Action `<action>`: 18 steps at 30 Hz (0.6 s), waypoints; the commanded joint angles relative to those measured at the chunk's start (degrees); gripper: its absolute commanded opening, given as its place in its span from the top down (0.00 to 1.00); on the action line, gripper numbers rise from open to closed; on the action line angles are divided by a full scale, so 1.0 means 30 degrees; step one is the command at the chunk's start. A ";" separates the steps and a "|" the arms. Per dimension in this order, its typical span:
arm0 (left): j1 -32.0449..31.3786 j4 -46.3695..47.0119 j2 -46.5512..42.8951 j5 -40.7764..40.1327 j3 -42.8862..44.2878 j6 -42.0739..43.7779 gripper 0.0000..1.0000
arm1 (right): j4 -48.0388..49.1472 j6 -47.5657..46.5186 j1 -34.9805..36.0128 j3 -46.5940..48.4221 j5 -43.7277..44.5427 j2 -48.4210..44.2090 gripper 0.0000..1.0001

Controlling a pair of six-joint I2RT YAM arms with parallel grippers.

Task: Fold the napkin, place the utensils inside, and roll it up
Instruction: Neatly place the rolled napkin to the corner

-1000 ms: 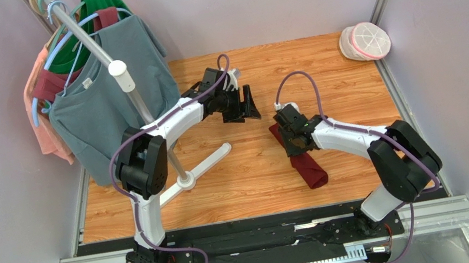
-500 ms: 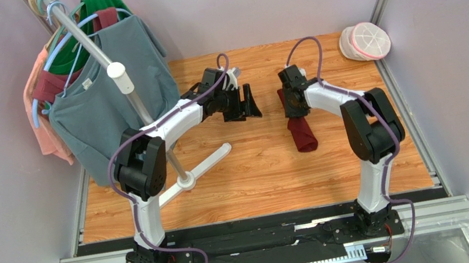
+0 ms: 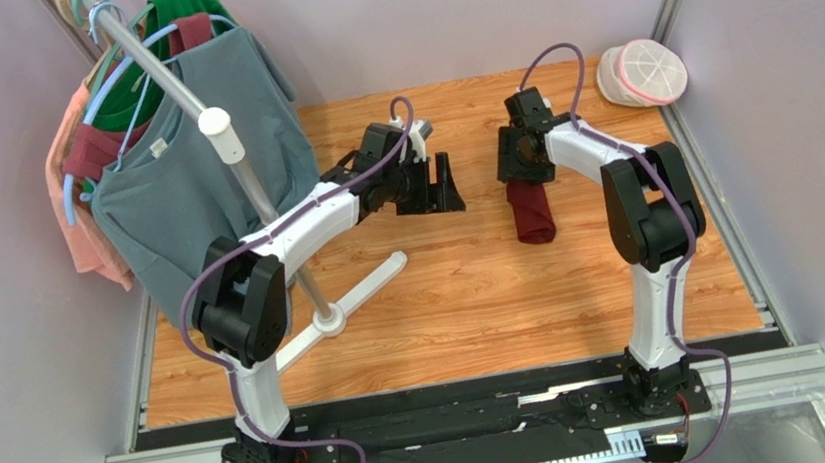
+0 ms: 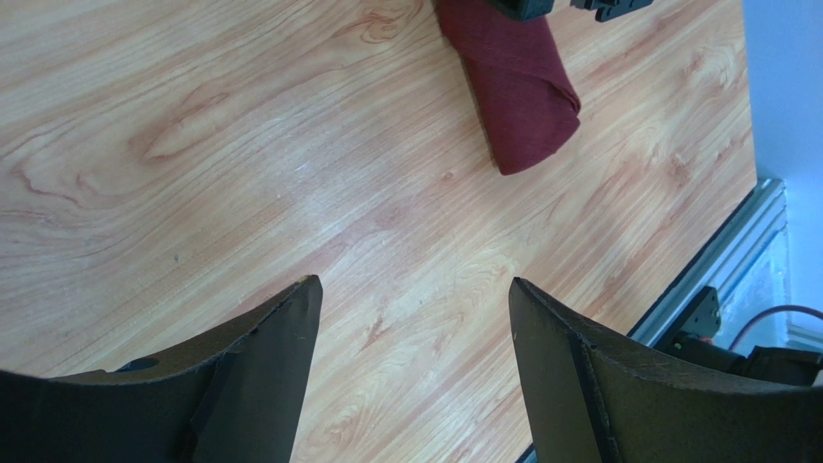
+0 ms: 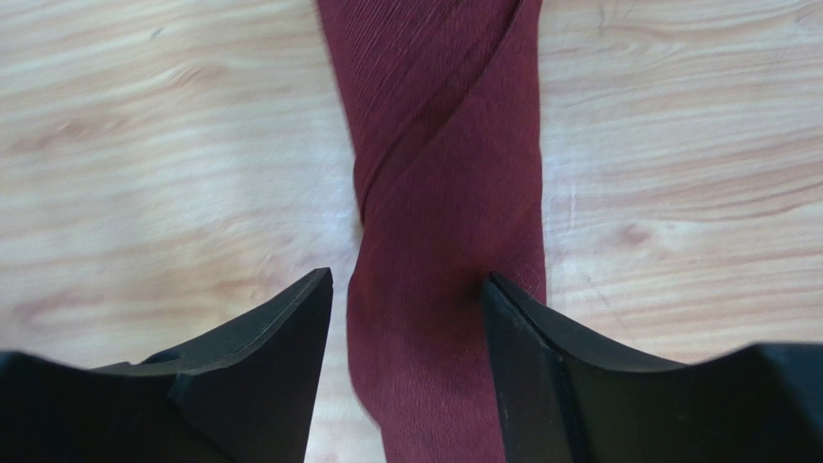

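The napkin (image 3: 531,213) is a tight dark red roll lying on the wooden table, right of centre; it also shows in the left wrist view (image 4: 517,82) and the right wrist view (image 5: 444,125). My right gripper (image 3: 519,157) hovers over the roll's far end, open. Its left finger is just off the cloth's left edge, and the right finger is over the cloth itself. My left gripper (image 3: 445,183) is open above bare wood to the left of the roll, with nothing between its fingers (image 4: 415,285). The utensils are hidden.
A clothes rack with several shirts on hangers (image 3: 179,145) stands at the far left, its white base (image 3: 362,289) reaching onto the table. A white and pink container (image 3: 642,73) sits at the far right corner. Walls close in on both sides.
My right arm moved the rolled napkin toward the far side and slightly right and laid it straighter, then opened its jaws off it. The left arm barely shifted.
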 commanded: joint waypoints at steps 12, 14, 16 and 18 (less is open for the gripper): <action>-0.4446 0.2379 -1.0772 -0.7292 -0.4784 0.5866 0.20 | 0.0823 -0.1994 0.0985 -0.4824 -0.3316 -1.3397 0.35; -0.4978 0.2439 -1.3057 -0.8201 -0.5987 0.6719 0.20 | 0.1057 -0.2140 0.1074 -0.5855 -0.3521 -1.6230 0.35; -0.5185 0.2061 -1.5218 -0.8117 -0.6980 0.6429 0.20 | 0.1087 -0.2286 0.1161 -0.7316 -0.3580 -1.7940 0.35; -0.5272 0.1825 -1.6748 -0.8057 -0.7744 0.5963 0.20 | 0.0942 -0.2374 0.1220 -0.8258 -0.3580 -2.0402 0.35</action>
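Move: The rolled napkin lies right under the right hand, between and just below its open fingers, its middle about 1 cm to the right and 2 cm down. The white basket stands some 14 cm ahead and 24 cm to the right of that hand; the tip of the rack's foot is about 10 cm back and 24 cm to its left. From the left hand, the napkin is roughly 7 cm ahead, 17 cm to the right and 11 cm down. Fingers already open, the right hand comes free of the rolled napkin, lifting almost straight up at first and then also drawing back, some 24 cm up and 12 cm back in all, while its fingertips swing up about 35 degrees. The empty left hand retreats from the napkin too, rising and pulling back with a late drift left, tipping up similarly; its fingers stay open. ##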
